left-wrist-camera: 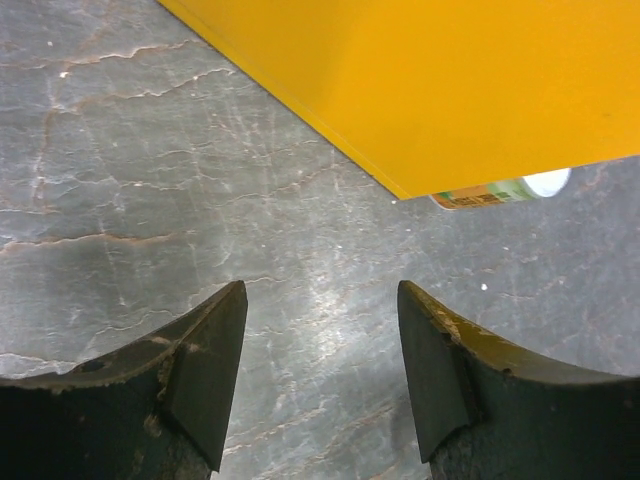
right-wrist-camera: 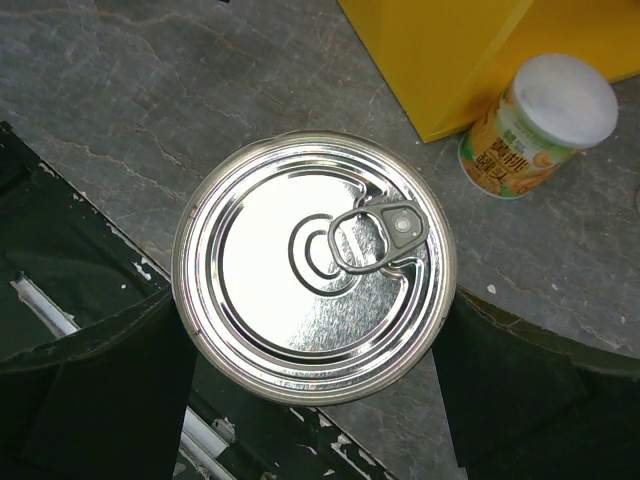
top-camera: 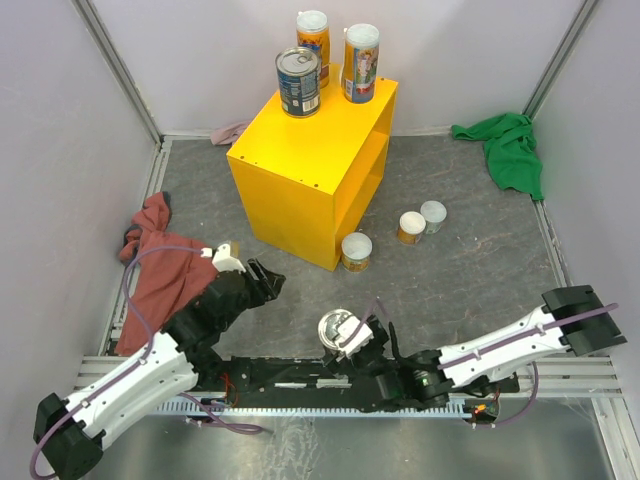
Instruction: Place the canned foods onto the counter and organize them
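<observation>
The yellow counter (top-camera: 300,175) stands at mid-back. Its top carries a wide blue can (top-camera: 298,82) and two tall cans (top-camera: 312,35) (top-camera: 360,63). Three short white-lidded cans (top-camera: 356,251) (top-camera: 411,227) (top-camera: 433,216) stand on the floor by its open side. My right gripper (top-camera: 345,335) (right-wrist-camera: 313,340) is shut on a wide silver-topped can (right-wrist-camera: 313,262) near the arm bases, a jaw pressed on either side. One short can (right-wrist-camera: 535,125) and the counter's corner (right-wrist-camera: 440,50) lie just beyond it. My left gripper (top-camera: 268,280) (left-wrist-camera: 322,300) is open and empty over bare floor before the counter (left-wrist-camera: 450,90).
A red cloth (top-camera: 160,265) lies at the left by the left arm. A green cloth (top-camera: 510,145) sits at the back right, and a pinkish rag (top-camera: 228,133) lies behind the counter. Walls close in three sides; a metal rail (top-camera: 300,400) runs along the near edge.
</observation>
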Available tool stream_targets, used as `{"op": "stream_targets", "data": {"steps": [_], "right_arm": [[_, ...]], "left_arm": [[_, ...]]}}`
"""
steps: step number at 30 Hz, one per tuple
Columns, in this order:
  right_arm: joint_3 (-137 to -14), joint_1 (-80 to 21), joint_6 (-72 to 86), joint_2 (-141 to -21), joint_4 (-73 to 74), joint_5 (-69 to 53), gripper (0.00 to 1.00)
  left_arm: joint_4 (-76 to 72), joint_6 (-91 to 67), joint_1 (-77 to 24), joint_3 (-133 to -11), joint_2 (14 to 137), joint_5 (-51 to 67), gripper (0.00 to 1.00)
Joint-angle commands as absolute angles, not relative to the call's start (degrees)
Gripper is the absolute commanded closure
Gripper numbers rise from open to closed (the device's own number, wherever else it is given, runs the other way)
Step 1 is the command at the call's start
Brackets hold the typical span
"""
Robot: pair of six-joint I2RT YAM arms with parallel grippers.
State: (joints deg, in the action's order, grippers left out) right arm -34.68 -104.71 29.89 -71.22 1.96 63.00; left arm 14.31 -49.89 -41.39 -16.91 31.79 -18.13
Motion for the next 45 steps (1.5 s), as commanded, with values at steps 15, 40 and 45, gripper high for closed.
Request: {"op": "stream_targets", "data": {"steps": [15,40,45], "right_arm": [[-58.0,-117.1,30.3,-69.4,18.8,86.6,0.99],[-86.0,-100.3,-10.4,-67.4,-2.0,71.2,0.99],[-93.8,-94.5,-9.5,-69.3,3.2,65.7,0.99]], "left_arm": [[14.5,-50.7,-41.7,-24.8,28.3,-14.7,0.34],[13.8,-46.1,-41.7,-28.5,33.5,-14.6,0.34],[14.3,-45.5,-41.7,-30.3,35.6,-14.0,0.34]]}}
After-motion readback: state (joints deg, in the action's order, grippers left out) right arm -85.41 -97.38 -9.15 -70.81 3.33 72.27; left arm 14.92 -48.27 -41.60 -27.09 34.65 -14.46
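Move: The right hand already holds a can; the free near part of the yellow counter's top lies about 30 cm ahead, 6 cm left and 18 cm above it. On that top the blue can stands some 39 cm ahead and 8 cm left of the hand, 23 cm up; the small white-lidded can is on the table, 21 cm ahead, 5 cm right, 11 cm below. From the empty left hand the free top is roughly 16 cm ahead, 9 cm right, 21 cm up. Right hand lifts its still-gripped can some 34 cm, first back, then forward towards the counter; left rises about 7. ##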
